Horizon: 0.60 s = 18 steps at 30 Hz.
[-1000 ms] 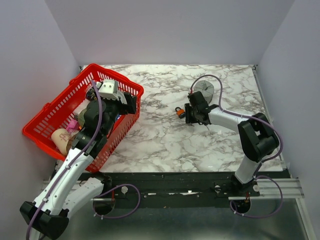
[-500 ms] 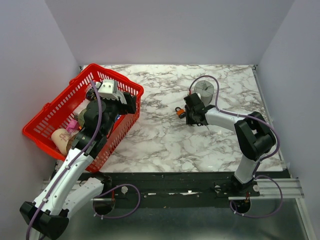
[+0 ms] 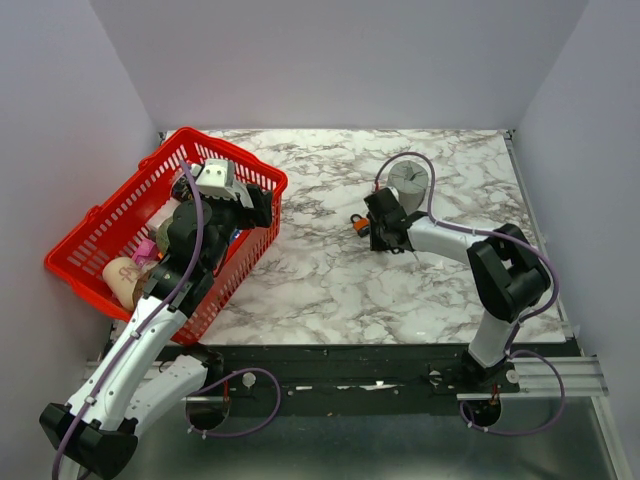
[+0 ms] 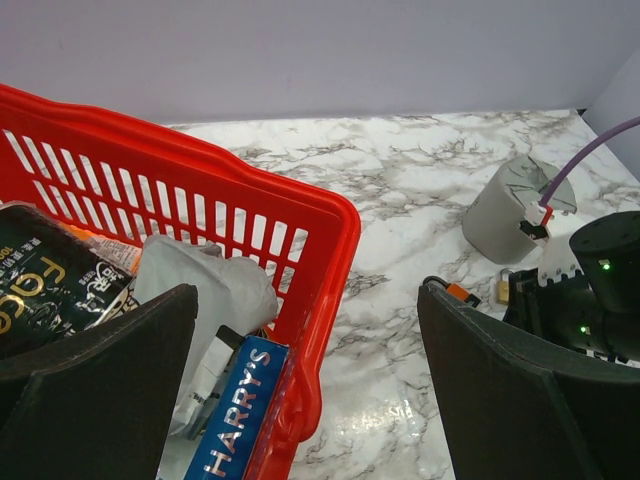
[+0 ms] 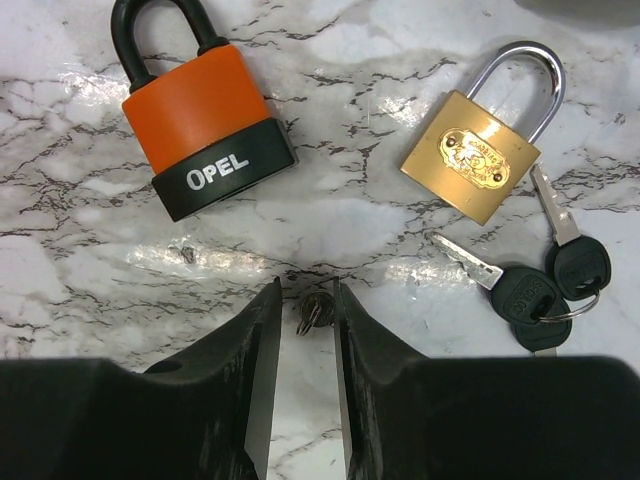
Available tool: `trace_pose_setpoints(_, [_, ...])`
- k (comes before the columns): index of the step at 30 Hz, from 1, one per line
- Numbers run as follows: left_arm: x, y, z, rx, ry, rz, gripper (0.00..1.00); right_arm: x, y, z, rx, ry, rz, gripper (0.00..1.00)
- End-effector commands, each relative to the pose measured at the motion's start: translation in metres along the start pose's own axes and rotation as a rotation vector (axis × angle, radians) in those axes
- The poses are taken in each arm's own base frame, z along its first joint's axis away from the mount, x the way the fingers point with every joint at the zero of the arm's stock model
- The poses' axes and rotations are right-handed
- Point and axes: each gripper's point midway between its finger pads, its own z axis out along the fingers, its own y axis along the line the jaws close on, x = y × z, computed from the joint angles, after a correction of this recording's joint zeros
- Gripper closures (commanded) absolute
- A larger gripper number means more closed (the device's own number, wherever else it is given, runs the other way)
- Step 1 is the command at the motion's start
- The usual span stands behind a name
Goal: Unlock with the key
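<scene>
In the right wrist view, two black-headed keys (image 5: 527, 292) joined on a ring lie on the marble, just below the brass padlock (image 5: 470, 155). The orange padlock (image 5: 205, 130) marked OPEL lies at upper left. My right gripper (image 5: 307, 300) hangs low over the table, below the padlocks and left of the keys. Its jaws stand a narrow gap apart around a small dark round piece with wire loops (image 5: 315, 315). The right jaw is against this piece and the left one is apart from it. My left gripper (image 4: 310, 400) is wide open over the rim of the red basket (image 4: 330, 230), holding nothing.
The red basket (image 3: 100, 215) at the left holds a white bag (image 4: 215, 290), a blue Harry's box (image 4: 235, 415) and other packets. A grey cup-like thing (image 3: 408, 180) stands just beyond the right gripper (image 3: 372, 228). White walls enclose the table.
My right gripper has edged a little left towards the orange padlock and its jaws have narrowed. The left arm has not moved.
</scene>
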Motion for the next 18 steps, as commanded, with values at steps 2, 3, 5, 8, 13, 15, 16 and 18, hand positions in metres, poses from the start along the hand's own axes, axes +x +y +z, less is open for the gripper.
trace_pose_setpoints(2, [-0.004, 0.002, -0.001, -0.016, -0.021, -0.015, 0.02, 0.006, 0.000, 0.002, 0.044, 0.013, -0.001, 0.64])
trace_pose_setpoints(3, [-0.006, 0.001, -0.001, -0.013, -0.025, -0.016, 0.01, 0.007, -0.002, 0.003, 0.052, 0.014, -0.001, 0.64])
trace_pose_setpoints(5, [-0.005, 0.001, -0.001, -0.013, -0.023, -0.017, 0.01, 0.010, -0.002, 0.003, 0.056, 0.023, -0.003, 0.65])
trace_pose_setpoints(8, [-0.005, 0.001, -0.001, -0.012, -0.022, -0.017, 0.02, 0.011, -0.002, 0.004, 0.068, 0.026, 0.005, 0.69])
trace_pose_setpoints(13, [-0.004, -0.003, -0.001, 0.004, -0.017, -0.023, 0.02, 0.010, -0.001, 0.002, 0.063, 0.024, 0.025, 0.86])
trace_pose_setpoints(15, [-0.003, -0.003, -0.001, 0.007, -0.015, -0.022, 0.02, 0.010, 0.002, 0.001, 0.046, 0.028, 0.029, 0.94])
trace_pose_setpoints(16, [-0.003, -0.004, -0.001, 0.008, -0.014, -0.024, 0.02, 0.007, 0.004, -0.002, 0.034, 0.020, 0.037, 0.96])
trace_pose_setpoints(18, [-0.004, -0.005, -0.002, 0.013, -0.015, -0.019, 0.02, 0.004, 0.009, -0.007, 0.004, 0.015, 0.044, 0.99])
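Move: The small metal key lies on the table almost directly beneath the right fingertips, 1 cm back and 1 cm lower. Of its neighbours, the orange padlock is about 5 cm ahead of this hand and 3 cm left, the brass padlock some 4 cm ahead and 4 cm right, and the black-headed keys 1 cm ahead and 6 cm right. From the idle left hand the small key lies about 20 cm right, 4 cm ahead and 31 cm below. Around the small metal key, low over the table between the fingertips, the right hand eases back about half a centimetre, barely sinking. Then, staying in place, it closes its fingers from roughly a third open to almost fully shut, tips still slanting down and forward with next to no turn of the wrist. ##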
